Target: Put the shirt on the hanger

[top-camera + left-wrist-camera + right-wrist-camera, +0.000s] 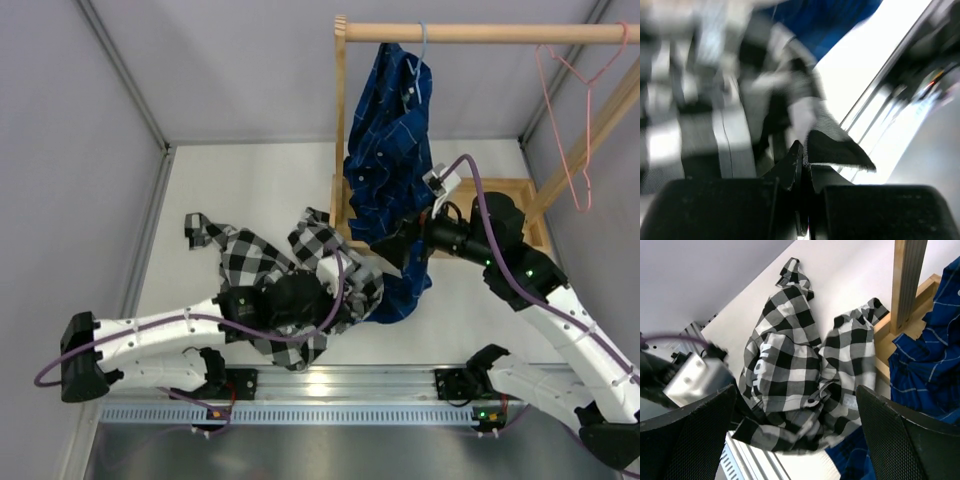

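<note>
The black-and-white check shirt (262, 262) lies crumpled on the white table, near the front edge. My left gripper (325, 300) sits low on the shirt's right side. In the left wrist view, my left gripper (804, 156) is shut on a fold of the shirt (832, 145). My right gripper (392, 254) hovers open just right of the shirt, and its wide-apart fingers (690, 440) frame the shirt (790, 365) with nothing between them. The pink hanger (587, 170) hangs empty at the right end of the wooden rail (480, 33).
A dark blue plaid shirt (392, 150) hangs from a light blue hanger on the rail, its hem touching the checked shirt. The wooden rack's post (907, 280) and base (505, 190) stand behind my right gripper. Grey walls close in on three sides.
</note>
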Available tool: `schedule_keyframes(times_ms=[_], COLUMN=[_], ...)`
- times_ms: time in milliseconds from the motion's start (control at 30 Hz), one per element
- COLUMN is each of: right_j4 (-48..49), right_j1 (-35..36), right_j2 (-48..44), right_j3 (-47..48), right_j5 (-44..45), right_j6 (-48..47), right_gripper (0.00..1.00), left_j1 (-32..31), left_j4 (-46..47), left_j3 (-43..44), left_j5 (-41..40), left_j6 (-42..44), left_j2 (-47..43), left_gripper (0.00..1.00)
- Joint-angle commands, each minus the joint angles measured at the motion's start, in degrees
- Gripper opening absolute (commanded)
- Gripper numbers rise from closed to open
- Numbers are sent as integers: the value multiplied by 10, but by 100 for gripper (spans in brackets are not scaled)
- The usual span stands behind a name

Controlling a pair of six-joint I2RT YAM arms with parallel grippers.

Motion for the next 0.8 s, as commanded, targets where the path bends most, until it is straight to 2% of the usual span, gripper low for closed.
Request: schedule_keyframes(times_ms=[0, 33, 100, 167, 200, 333, 400, 433, 500, 567, 600, 633, 767], right_j4=[-12, -16, -26, -28, -30, -43, -53, -60, -73, -71, -70, -69, -61], right_j1=[7, 7, 8, 10, 13, 49, 65, 80, 91, 102, 104, 114, 147], right_j2=[-4, 0, 19, 42, 49, 93, 123, 133, 154, 160, 160, 160, 148], right_j3=[-10, -14, -14, -17, -17, -9, -2, 3, -2, -15, -29, -35, -56], right_j5=[6, -1, -15, -16, -13, 37, 70, 107, 148, 162, 179, 184, 204], right_j6=[3, 2, 2, 5, 5, -1, -3, -4, -1, 12, 19, 28, 45], right_gripper=[100, 99, 99, 100, 99, 94, 91, 86, 80, 76, 75, 74, 70], left_j1=[-46, -59, -72, -87, -90, -90, -90, -89, -89, -89, -88, -87, -81], left_j4=[76, 91, 128, 134, 132, 88, 65, 53, 11, -46, -65, -85, -119], left_j3=[-64, -90, -107, -110, -110, -105, -94, -90, -80, -73, -65, -60, -40], left_j5=[-105, -89, -67, -40, -33, -32, -71, -94, -208, -308, -388, -418, -445], left_j6=[-43, -52, -53, -39, -31, 21, 32, 33, 20, -36, -57, -99, -135], left_j2=[-3, 0, 2, -8, -16, -87, -138, -156, -194, -207, -210, -204, -150], left_gripper=[1, 4, 25, 58, 96, 98, 98, 98, 98, 98, 98, 98, 98])
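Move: The black-and-white checkered shirt lies spread on the table, with its right edge still pinched in the left hand; its middle is about 9 cm ahead, 11 cm left and 10 cm below that hand. From the open right hand, the shirt's middle is level ahead, some 18 cm left and 22 cm down. The blue shirt's tail lies about 4 cm right of the right hand and 1 cm back; the rack's near left corner is 10 cm ahead and 8 cm left, both about 22 cm lower. The checkered shirt's held right edge is lowered about 8 cm and drawn some 5 cm back by the left hand, which opens wide and lets go, then rises off the cloth, leftward and forward, turning counter-clockwise. Meanwhile the right hand sinks about 15 cm towards the shirt's right side, tipping further down as its fingers close partway. ##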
